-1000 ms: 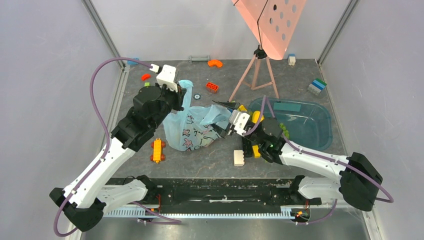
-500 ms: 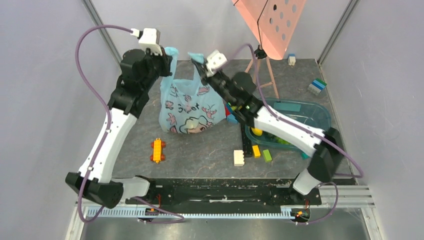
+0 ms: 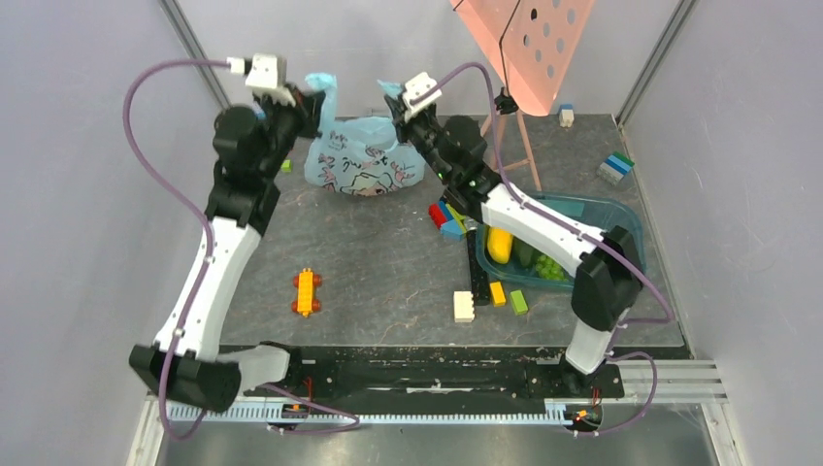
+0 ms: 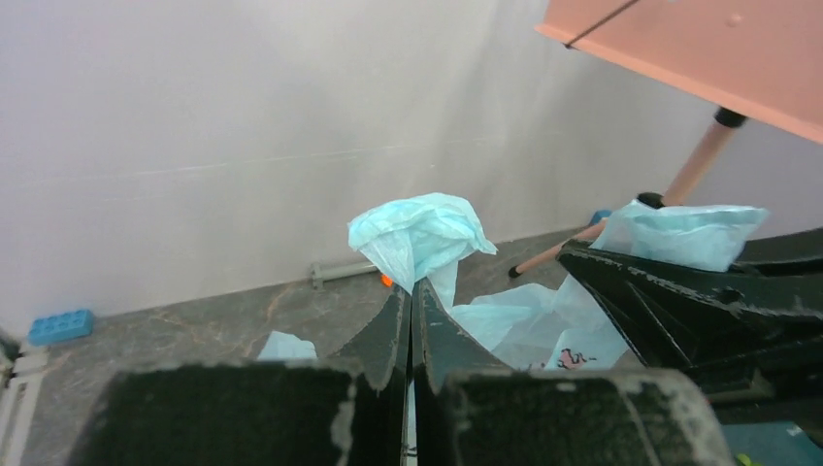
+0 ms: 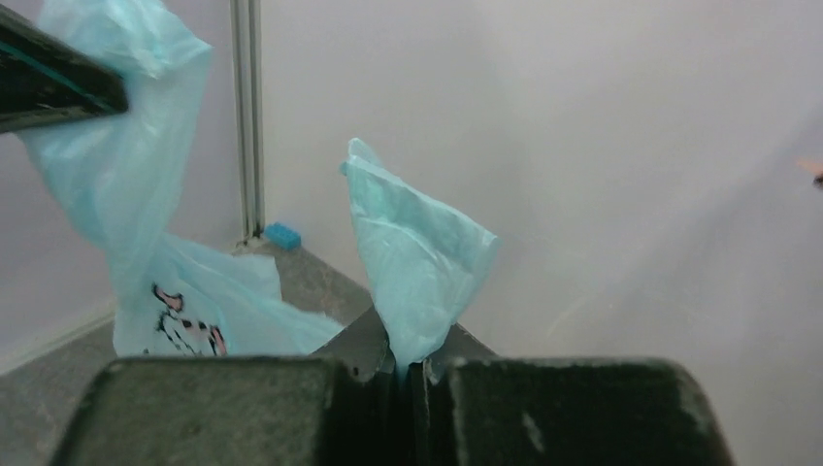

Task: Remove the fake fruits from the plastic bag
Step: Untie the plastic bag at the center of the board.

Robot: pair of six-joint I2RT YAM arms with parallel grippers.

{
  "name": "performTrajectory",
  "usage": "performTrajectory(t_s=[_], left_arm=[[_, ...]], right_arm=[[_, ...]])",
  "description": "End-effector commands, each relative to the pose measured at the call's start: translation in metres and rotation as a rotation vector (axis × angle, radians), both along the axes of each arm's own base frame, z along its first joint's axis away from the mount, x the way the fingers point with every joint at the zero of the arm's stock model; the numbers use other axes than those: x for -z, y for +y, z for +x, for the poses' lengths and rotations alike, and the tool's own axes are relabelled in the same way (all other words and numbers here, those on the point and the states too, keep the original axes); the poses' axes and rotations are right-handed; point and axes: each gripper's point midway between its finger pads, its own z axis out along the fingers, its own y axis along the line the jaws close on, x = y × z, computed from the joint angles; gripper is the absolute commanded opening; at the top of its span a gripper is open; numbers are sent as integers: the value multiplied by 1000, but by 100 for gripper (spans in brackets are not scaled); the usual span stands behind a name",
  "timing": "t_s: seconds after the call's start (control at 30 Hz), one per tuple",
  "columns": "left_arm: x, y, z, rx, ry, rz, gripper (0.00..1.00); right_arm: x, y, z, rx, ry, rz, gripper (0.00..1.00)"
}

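The light blue plastic bag [image 3: 364, 165] with a cartoon print hangs above the back of the table, stretched between both arms. My left gripper [image 3: 312, 94] is shut on its left handle [image 4: 419, 233]. My right gripper [image 3: 396, 100] is shut on the right handle [image 5: 417, 252]. In the left wrist view my left gripper [image 4: 411, 291] pinches the plastic at its tips, and my right gripper [image 5: 400, 354] does the same in its own view. What the bag holds is hidden. A yellow fake fruit [image 3: 499, 243] and a green one [image 3: 550, 266] lie in the teal tub [image 3: 611, 228].
Red, blue and yellow bricks [image 3: 444, 216] sit left of the tub. A cream brick [image 3: 464, 306], a yellow brick [image 3: 497, 292] and a green brick [image 3: 518, 302] lie near the front. An orange toy [image 3: 307, 291] lies front left. A tripod with a pink board [image 3: 510, 44] stands at the back.
The bag lay slumped on the table with my right gripper open beside it. The right gripper has shut on a handle, and both arms have lifted the bag up and toward the back.
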Motion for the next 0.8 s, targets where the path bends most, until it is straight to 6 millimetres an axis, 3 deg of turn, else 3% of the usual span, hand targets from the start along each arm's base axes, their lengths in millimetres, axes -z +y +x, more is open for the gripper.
performTrajectory(t_s=[0.0, 0.1, 0.2, 0.3, 0.4, 0.53, 0.63, 0.77], left_arm=[[-19, -9, -57, 121, -235, -114, 2], [23, -25, -91, 258, -238, -143, 2], [54, -38, -123, 374, -215, -128, 2], [74, -41, -147, 426, -211, -108, 2], [82, -40, -171, 458, -253, -80, 2], [95, -39, -187, 473, -241, -54, 2], [101, -39, -199, 491, -245, -42, 2], [111, -37, -206, 489, -239, -25, 2]], right_arm=[[15, -23, -37, -43, 31, 49, 8], [63, -41, -58, -55, 104, 46, 28], [88, -59, -81, -66, 169, 61, 52], [97, -73, -98, -76, 193, 56, 62], [97, -81, -117, -115, 225, 58, 70], [85, -73, -150, -270, 245, 25, 76], [65, -66, -172, -380, 249, 1, 76], [18, -63, -192, -467, 248, 46, 76]])
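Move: The plastic bag hangs open between the two hands, a handle pinched in each. From the left hand its body is about 7 cm to the right, 4 back and 18 below; a yellow wheeled toy stands on the table 25 cm back, 6 left and 43 below. From the right hand the bag's body is about 6 cm to the left, 7 back and 15 below; the coloured block pile lies 12 cm back, 10 right and 41 below. Back towards the bases and down, the left hand sweeps its still-pinched bag handle about 20 cm back and 10 down, swinging clockwise and tipping its fingertips up. The right hand goes back with it, dipping some 14 cm and veering right before rising about half of that again, while its fingers open wide to let go of the other handle and tip down, turning counter-clockwise. ##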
